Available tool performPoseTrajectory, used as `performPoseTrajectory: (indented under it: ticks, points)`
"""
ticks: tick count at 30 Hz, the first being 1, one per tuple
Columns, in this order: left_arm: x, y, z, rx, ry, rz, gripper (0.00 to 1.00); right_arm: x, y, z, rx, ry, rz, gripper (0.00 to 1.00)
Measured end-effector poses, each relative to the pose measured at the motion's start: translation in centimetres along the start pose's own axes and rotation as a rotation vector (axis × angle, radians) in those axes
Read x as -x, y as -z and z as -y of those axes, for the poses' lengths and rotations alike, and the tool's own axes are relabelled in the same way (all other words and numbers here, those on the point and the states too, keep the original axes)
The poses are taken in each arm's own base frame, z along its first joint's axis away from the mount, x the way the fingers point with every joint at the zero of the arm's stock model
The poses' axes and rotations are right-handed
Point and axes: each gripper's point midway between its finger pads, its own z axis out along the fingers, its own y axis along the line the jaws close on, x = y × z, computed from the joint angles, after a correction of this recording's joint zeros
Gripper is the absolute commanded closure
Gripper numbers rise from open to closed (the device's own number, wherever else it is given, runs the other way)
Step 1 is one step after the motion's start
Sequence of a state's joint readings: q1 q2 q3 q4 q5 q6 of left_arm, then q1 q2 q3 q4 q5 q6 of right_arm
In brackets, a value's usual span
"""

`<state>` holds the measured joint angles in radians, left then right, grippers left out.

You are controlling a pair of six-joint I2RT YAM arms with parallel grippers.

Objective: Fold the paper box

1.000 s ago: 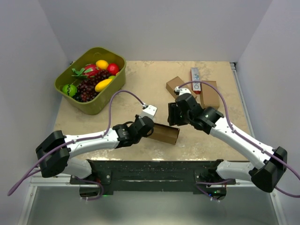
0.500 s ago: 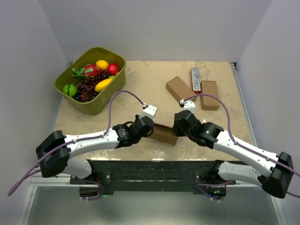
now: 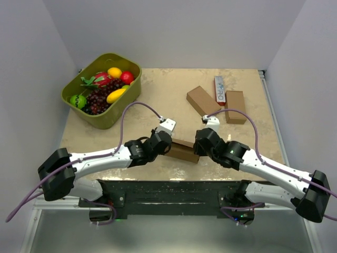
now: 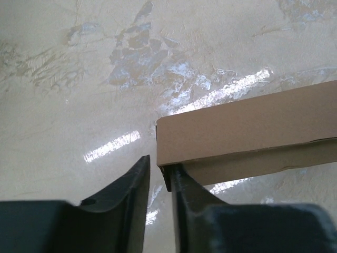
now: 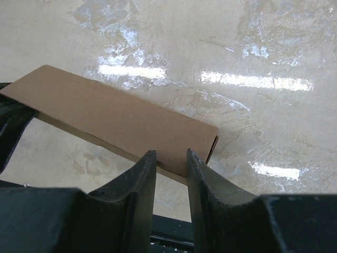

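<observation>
The paper box (image 3: pixel 182 151) is a flat brown cardboard box held up between my two grippers near the table's front edge. My left gripper (image 3: pixel 169 148) is at its left end. In the left wrist view the box (image 4: pixel 247 132) runs off to the right, and the left gripper (image 4: pixel 159 164) has its narrow jaws pinched at the box's end corner. My right gripper (image 3: pixel 198 148) is at the box's right end. In the right wrist view the box (image 5: pixel 116 118) lies just beyond the right gripper (image 5: pixel 171 155), whose fingers stand a little apart over the box's near edge.
A green bin (image 3: pixel 120 112) of toy fruit stands at the back left. Two plain brown boxes (image 3: pixel 200 99) (image 3: pixel 235 106) and a white-and-red carton (image 3: pixel 219 89) lie at the back right. The black base rail (image 3: pixel 168 192) runs along the near edge.
My right arm has come down a little at the paper box's right end. The box, held up and tilted by the left gripper before, is still held up and tilted.
</observation>
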<state>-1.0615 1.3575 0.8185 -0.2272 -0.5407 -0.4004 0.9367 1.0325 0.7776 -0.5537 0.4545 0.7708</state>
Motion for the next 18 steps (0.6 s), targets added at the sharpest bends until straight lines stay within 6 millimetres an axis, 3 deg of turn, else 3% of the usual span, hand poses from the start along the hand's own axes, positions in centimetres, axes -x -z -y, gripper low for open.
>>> performPoseTrajectory:
  ticks: [7,15,18]
  points:
    - [-0.5,1.4,1.0,-0.108,-0.010,-0.003,0.43,-0.9,-0.7,0.6,-0.025,-0.004,-0.011,0.67]
    - [-1.2,2.4,1.7,-0.185,-0.027,-0.008,0.45,-2.3,-1.4,1.4,-0.050,0.005,-0.040,0.67]
    - [-1.3,2.4,2.0,-0.203,-0.029,-0.012,0.45,-2.6,-1.5,1.6,-0.055,0.005,-0.045,0.62]
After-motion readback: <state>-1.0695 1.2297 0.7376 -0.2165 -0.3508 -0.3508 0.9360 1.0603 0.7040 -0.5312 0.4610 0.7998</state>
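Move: The paper box's middle lies about 6 cm to the right of the left hand, 1 cm back and 2 cm lower; the left fingers straddle its left end. From the right hand it is some 6 cm left, 1 cm ahead and 6 cm down. The angled carton lies about 20 cm ahead of the right hand and 2 cm to its right, and a small pale piece 6 cm ahead and 11 cm to its right, both some 10 cm lower. The paper box's left end is let go: the left fingers, already parting, spread to about half open as that hand draws back roughly 3 cm and turns some 10 degrees clockwise. Meanwhile the right hand sinks about 3 cm at the box's right end, drifting slightly to the right, its gap unchanged, until a finger comes against the far edge there. ##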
